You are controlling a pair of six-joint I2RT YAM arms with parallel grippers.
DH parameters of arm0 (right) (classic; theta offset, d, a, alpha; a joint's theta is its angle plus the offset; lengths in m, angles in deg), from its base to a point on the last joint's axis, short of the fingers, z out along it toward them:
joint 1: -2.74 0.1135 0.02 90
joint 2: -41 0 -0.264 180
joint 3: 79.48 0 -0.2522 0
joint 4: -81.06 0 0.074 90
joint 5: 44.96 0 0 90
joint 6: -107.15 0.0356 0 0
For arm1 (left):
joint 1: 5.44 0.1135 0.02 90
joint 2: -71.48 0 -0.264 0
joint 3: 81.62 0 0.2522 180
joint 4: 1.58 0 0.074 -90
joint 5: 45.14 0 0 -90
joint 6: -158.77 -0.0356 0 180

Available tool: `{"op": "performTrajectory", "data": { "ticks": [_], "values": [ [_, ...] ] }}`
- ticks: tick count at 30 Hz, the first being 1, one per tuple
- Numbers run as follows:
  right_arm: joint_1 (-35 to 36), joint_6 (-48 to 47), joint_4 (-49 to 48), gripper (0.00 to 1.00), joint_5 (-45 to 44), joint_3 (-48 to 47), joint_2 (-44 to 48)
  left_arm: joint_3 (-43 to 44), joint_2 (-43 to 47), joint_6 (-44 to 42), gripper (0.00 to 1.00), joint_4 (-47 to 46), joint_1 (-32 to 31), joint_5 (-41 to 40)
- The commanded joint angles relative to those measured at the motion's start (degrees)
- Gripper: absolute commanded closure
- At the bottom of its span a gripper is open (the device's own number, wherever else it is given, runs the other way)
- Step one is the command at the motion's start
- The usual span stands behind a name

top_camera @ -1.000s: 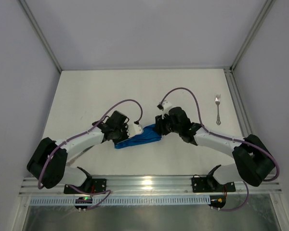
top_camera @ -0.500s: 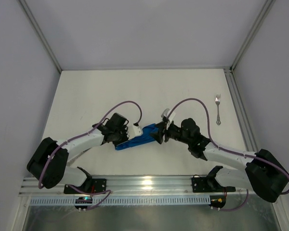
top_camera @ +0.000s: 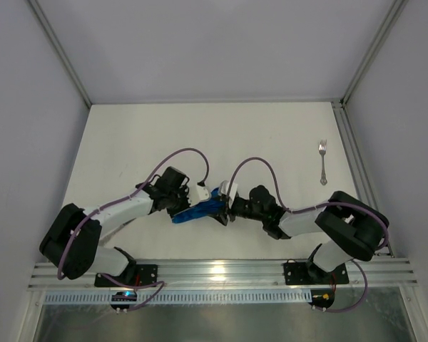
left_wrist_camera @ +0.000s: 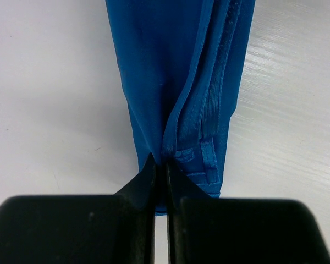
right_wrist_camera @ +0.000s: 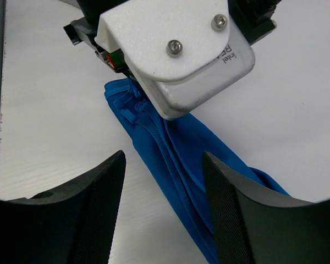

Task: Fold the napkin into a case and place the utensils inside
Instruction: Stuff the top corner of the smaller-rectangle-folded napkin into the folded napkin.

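The blue napkin [top_camera: 198,209] lies folded into a narrow layered strip at the table's middle, between both grippers. My left gripper [top_camera: 197,200] is shut on the napkin's [left_wrist_camera: 170,82] near end, its fingertips [left_wrist_camera: 154,170] pinching the hemmed edge. My right gripper [top_camera: 223,209] is open and holds nothing. In the right wrist view it [right_wrist_camera: 164,159] straddles the napkin [right_wrist_camera: 176,165] from the other end, low over the cloth. The left wrist's white camera housing [right_wrist_camera: 176,49] faces it closely. A silver fork [top_camera: 322,162] lies far off at the right edge.
A metal rail [top_camera: 346,142] runs along the table's right side just past the fork. Purple cables [top_camera: 185,153] arch over both wrists. The two arms nearly meet over the napkin, with little room between them.
My right gripper opened wider and moved left along the napkin toward the left gripper, its arm swinging low. The left gripper stayed shut on the cloth.
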Motion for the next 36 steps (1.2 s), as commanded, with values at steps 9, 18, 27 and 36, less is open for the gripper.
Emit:
{"op": "performTrajectory", "data": {
  "ticks": [9,18,27,36],
  "values": [
    [4.1,-8.1,-4.8,0.37,-1.1,-5.1,-7.8,0.5,0.3,1.7,1.0,-2.5,0.6,3.9],
    [8.6,-5.2,-11.2,0.36,-8.6,-6.6,-13.1,0.0,0.9,2.0,1.0,-2.0,0.8,5.3],
    [12.6,-4.2,-15.0,0.36,-16.7,-7.4,-16.5,-0.9,1.6,2.1,1.0,-1.6,1.0,7.3],
    [15.3,-6.9,-12.4,0.36,-20.6,-5.6,-9.9,-0.5,1.8,1.8,1.0,-0.7,1.9,8.7]
  ]
}}
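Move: The napkin's left end, where the tucked folds sit, is already pinched between the left gripper's fingers. From the open right gripper this end is some 12 cm to the left, about 1 cm ahead and 7 cm below. The napkin's free right end lies roughly 5 cm ahead, 5 cm to the right and 6 cm below the right hand; the knife lies about 26 cm to its left, 1 cm back and 8 cm below. Bring the right gripper left over the napkin towards the end the left fingers are pinching, about 5 cm, fingers wide open and still pointing left. Sink nearly 4 cm on the way, drifting a little back, then rise about 2 cm at the finish. Keep the left pinch shut on the folds, easing that hand back 1 cm. ##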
